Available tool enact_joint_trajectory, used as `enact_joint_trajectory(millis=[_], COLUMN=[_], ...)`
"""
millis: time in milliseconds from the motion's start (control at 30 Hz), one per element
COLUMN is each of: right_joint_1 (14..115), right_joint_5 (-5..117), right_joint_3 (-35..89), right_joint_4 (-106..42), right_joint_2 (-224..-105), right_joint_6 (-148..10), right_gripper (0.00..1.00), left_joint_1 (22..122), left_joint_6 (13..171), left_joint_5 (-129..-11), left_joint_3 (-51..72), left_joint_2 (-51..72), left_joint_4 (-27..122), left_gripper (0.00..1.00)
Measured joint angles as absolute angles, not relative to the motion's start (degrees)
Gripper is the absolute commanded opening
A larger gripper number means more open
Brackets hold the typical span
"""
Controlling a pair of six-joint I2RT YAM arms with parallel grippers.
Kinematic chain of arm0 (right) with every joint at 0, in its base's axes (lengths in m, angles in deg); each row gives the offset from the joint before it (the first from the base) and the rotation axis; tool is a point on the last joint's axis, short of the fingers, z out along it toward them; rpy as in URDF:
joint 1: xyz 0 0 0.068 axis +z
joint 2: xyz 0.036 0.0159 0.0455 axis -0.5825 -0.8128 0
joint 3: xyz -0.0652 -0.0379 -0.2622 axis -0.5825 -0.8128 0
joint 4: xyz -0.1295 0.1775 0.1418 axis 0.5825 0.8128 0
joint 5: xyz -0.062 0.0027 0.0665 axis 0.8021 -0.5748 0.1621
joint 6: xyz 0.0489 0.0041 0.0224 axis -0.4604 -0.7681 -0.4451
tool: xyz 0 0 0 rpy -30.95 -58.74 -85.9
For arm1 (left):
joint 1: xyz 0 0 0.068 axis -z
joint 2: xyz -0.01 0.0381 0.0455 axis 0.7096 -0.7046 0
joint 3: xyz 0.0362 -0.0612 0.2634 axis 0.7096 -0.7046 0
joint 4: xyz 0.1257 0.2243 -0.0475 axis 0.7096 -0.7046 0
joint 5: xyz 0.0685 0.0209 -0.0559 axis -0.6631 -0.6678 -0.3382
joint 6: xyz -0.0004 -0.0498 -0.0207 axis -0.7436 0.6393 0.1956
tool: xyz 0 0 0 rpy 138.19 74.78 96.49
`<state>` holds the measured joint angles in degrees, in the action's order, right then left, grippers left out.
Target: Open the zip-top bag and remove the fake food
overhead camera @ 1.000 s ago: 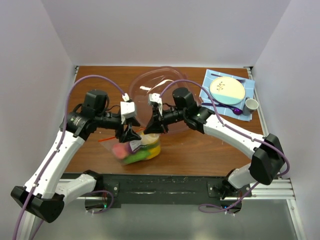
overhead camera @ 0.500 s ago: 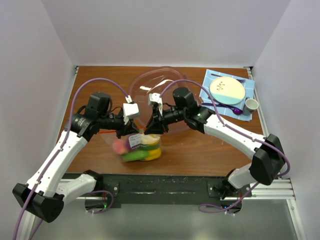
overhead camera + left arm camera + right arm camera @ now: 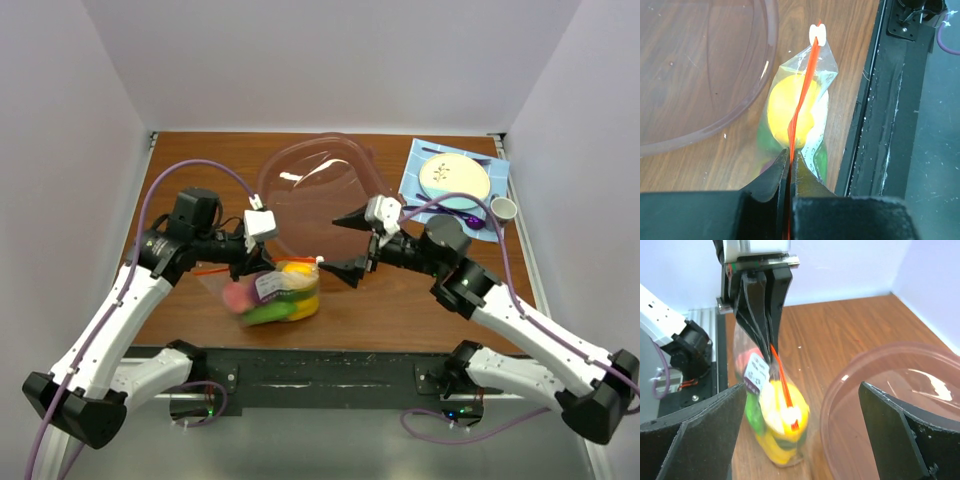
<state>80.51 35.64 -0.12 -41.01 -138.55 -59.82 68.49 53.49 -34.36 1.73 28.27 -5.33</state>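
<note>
The zip-top bag (image 3: 278,296) is held upright over the wooden table near its front edge, zipped, with the fake food (image 3: 298,302) inside: yellow, pink and green pieces. My left gripper (image 3: 256,263) is shut on the bag's orange-red zip strip (image 3: 801,95); its jaws pinch the strip near its middle in the left wrist view. The white slider (image 3: 817,35) sits at the strip's far end. My right gripper (image 3: 349,247) hovers open just right of the bag, holding nothing. In the right wrist view the bag (image 3: 776,432) stands between and beyond the wide-spread fingers (image 3: 695,435).
A large clear pinkish bowl (image 3: 312,190) stands just behind the bag and between the arms. At the back right a blue mat (image 3: 418,160) carries a plate (image 3: 455,178), a white cup (image 3: 502,209) and a purple spoon (image 3: 470,222). The table's black front rail (image 3: 890,125) runs close by the bag.
My left gripper closed on the zip strip. My right gripper let go of the bag's end, opened wide and drew back to the right.
</note>
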Motion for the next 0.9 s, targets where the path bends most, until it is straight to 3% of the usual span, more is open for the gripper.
enact_joint_trajectory(millis=[267, 533, 600, 633, 700, 733, 833, 900], right_joint_1=[80.5, 80.5, 80.5, 80.5, 80.3, 80.2, 80.2, 80.2], right_joint_5=[38.1, 36.6, 36.5, 36.4, 35.1, 34.5, 32.0, 30.5], right_joint_3=[-12.3, -13.8, -13.8, -13.8, -13.8, -13.8, -13.0, -12.4], right_joint_4=[-48.7, -58.9, -61.6, -62.9, -65.1, -66.0, -67.8, -68.4], right_joint_2=[-139.8, -145.6, -146.2, -146.5, -147.5, -148.2, -151.1, -153.1], right_joint_6=[-64.8, -69.9, -71.0, -71.4, -72.3, -72.5, -73.5, -74.1], right_gripper=[0.95, 0.90, 0.83, 0.71, 0.57, 0.44, 0.24, 0.24], left_joint_1=[68.5, 68.5, 68.5, 68.5, 68.5, 68.5, 68.5, 68.5], left_joint_6=[53.3, 52.9, 52.8, 52.6, 52.4, 52.4, 52.4, 52.4], left_joint_5=[-33.9, -33.7, -33.7, -33.7, -33.7, -33.7, -33.7, -33.7], left_joint_3=[1.9, 2.4, 2.8, 3.0, 3.3, 3.4, 3.5, 3.5], left_joint_2=[28.4, 29.1, 29.3, 29.5, 29.9, 30.0, 30.4, 30.5], left_joint_4=[-6.6, -7.9, -8.3, -8.5, -8.7, -8.8, -9.2, -9.6], left_gripper=[0.00, 0.00, 0.00, 0.00, 0.00, 0.00, 0.00, 0.00])
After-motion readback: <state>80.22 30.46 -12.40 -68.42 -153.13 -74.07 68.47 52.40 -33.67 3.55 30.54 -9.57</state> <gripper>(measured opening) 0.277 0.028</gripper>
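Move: The white slider at the right end of the red zip lies some 8 cm below the wide-open right hand, about 4 cm to its left and 1 cm nearer the base. From the slider, the left fingers pinch the zip roughly 12 cm to the left and 2 cm nearer the base; the yellow food sits 6 cm left, 1 cm back; the tray's middle is 17 cm ahead, 3 cm right. For the left hand, the slider is 12 cm right, 2 cm ahead, level. The right hand, its fingers pointing left and spread fore and aft, sinks about 9 cm to the slider's height while rolling some 10 degrees, rises a couple of centimetres, then eases about 4 cm left and slightly down again as the fingers close most of the way around the slider and bag corner. Meanwhile the left hand keeps its pinch on the red zip and draws it back and up by about 1.5 cm, holding the bag's mouth out towards the right hand. ##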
